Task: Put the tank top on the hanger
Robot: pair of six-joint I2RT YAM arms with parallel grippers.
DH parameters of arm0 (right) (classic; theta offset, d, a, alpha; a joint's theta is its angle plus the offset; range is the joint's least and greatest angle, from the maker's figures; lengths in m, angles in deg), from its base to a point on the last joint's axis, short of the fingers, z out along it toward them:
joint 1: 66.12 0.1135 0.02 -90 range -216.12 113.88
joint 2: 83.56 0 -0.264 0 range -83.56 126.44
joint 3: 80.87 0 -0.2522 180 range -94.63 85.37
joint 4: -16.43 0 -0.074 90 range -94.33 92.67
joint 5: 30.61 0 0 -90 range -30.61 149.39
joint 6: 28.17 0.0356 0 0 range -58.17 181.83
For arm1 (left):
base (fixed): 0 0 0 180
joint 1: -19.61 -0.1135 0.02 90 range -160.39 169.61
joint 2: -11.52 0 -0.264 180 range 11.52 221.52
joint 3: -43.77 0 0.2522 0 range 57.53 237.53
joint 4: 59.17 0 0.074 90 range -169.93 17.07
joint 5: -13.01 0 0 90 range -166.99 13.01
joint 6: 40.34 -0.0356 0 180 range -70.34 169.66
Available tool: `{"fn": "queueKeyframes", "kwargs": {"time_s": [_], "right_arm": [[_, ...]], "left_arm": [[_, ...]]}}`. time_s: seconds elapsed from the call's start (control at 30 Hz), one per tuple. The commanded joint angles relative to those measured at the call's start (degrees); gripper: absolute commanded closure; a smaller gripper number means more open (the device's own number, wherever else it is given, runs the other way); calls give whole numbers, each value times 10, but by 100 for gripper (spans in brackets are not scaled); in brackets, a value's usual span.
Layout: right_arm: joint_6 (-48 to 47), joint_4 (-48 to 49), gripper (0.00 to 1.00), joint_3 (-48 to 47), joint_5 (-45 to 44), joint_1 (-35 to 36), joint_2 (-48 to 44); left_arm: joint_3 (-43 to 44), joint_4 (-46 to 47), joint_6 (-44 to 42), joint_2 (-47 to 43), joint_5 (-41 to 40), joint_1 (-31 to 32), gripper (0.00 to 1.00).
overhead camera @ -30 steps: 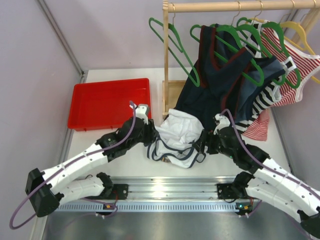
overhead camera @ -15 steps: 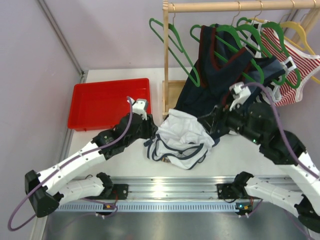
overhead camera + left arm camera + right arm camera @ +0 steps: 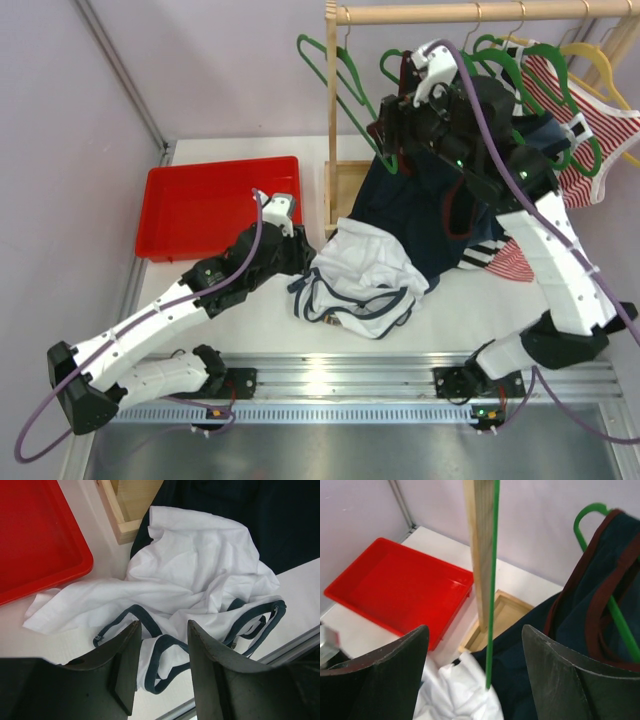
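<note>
The white tank top with navy trim lies crumpled on the table in front of the rack. My left gripper is at its left edge. In the left wrist view its open jaws straddle a loop of navy trim on the tank top. My right gripper is raised to the rack beside an empty green hanger. In the right wrist view the jaws are wide open, and the hanger's thin green bar runs between them untouched. The tank top shows below.
A red tray sits on the table at left. The wooden rack carries more green hangers, a dark navy top, a red-and-white striped top and a yellow hanger. The rack's post stands just behind the green bar.
My right arm lifted from the tank top on the table up to the rack, beside the empty green hanger. The left gripper stayed at the tank top's left edge.
</note>
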Motion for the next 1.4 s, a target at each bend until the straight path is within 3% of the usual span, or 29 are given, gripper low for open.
{"fn": "queueKeyframes", "kwargs": {"time_s": [0.0, 0.17, 0.33, 0.47, 0.57, 1.37], "right_arm": [[-54, 18, 25, -81, 35, -26, 66], [-73, 33, 24, -111, 62, -38, 119], [-78, 35, 27, -116, 35, -38, 153], [-71, 50, 39, -104, 33, -38, 153], [-69, 57, 42, -96, 28, -38, 149], [-62, 20, 46, -176, 61, -46, 210]], "left_arm": [[22, -2, -11, -8, 0, 2, 53], [24, -6, -15, -10, -1, 2, 53], [17, -14, -15, -19, -7, 2, 53], [8, -17, -10, -26, -7, 2, 53], [1, -19, -9, -32, -8, 1, 53], [-7, -12, -9, -30, -7, 1, 53]]}}
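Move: The green hanger at the rack's left end has its middle roughly 12 cm ahead of the right hand, 5 cm left and a touch below. The wooden post stands about 5 cm beyond the hanger and 6 cm farther left; the navy top hangs some 10 cm ahead of the hand and 8 cm right, lower down. The tank top lies about 38 cm below. From the left hand the hanger is around 20 cm ahead, 12 cm right and 23 cm up. Forward and leftward the right hand reaches, about 10 cm in all, towards the empty green hanger beside the post. It dips some 5 cm on the way, then eases back up about half of that. The open fingers come to straddle the hanger's near arm and narrow partway without shutting, the wrist rolling its left side down by 5 to 10 degrees. ##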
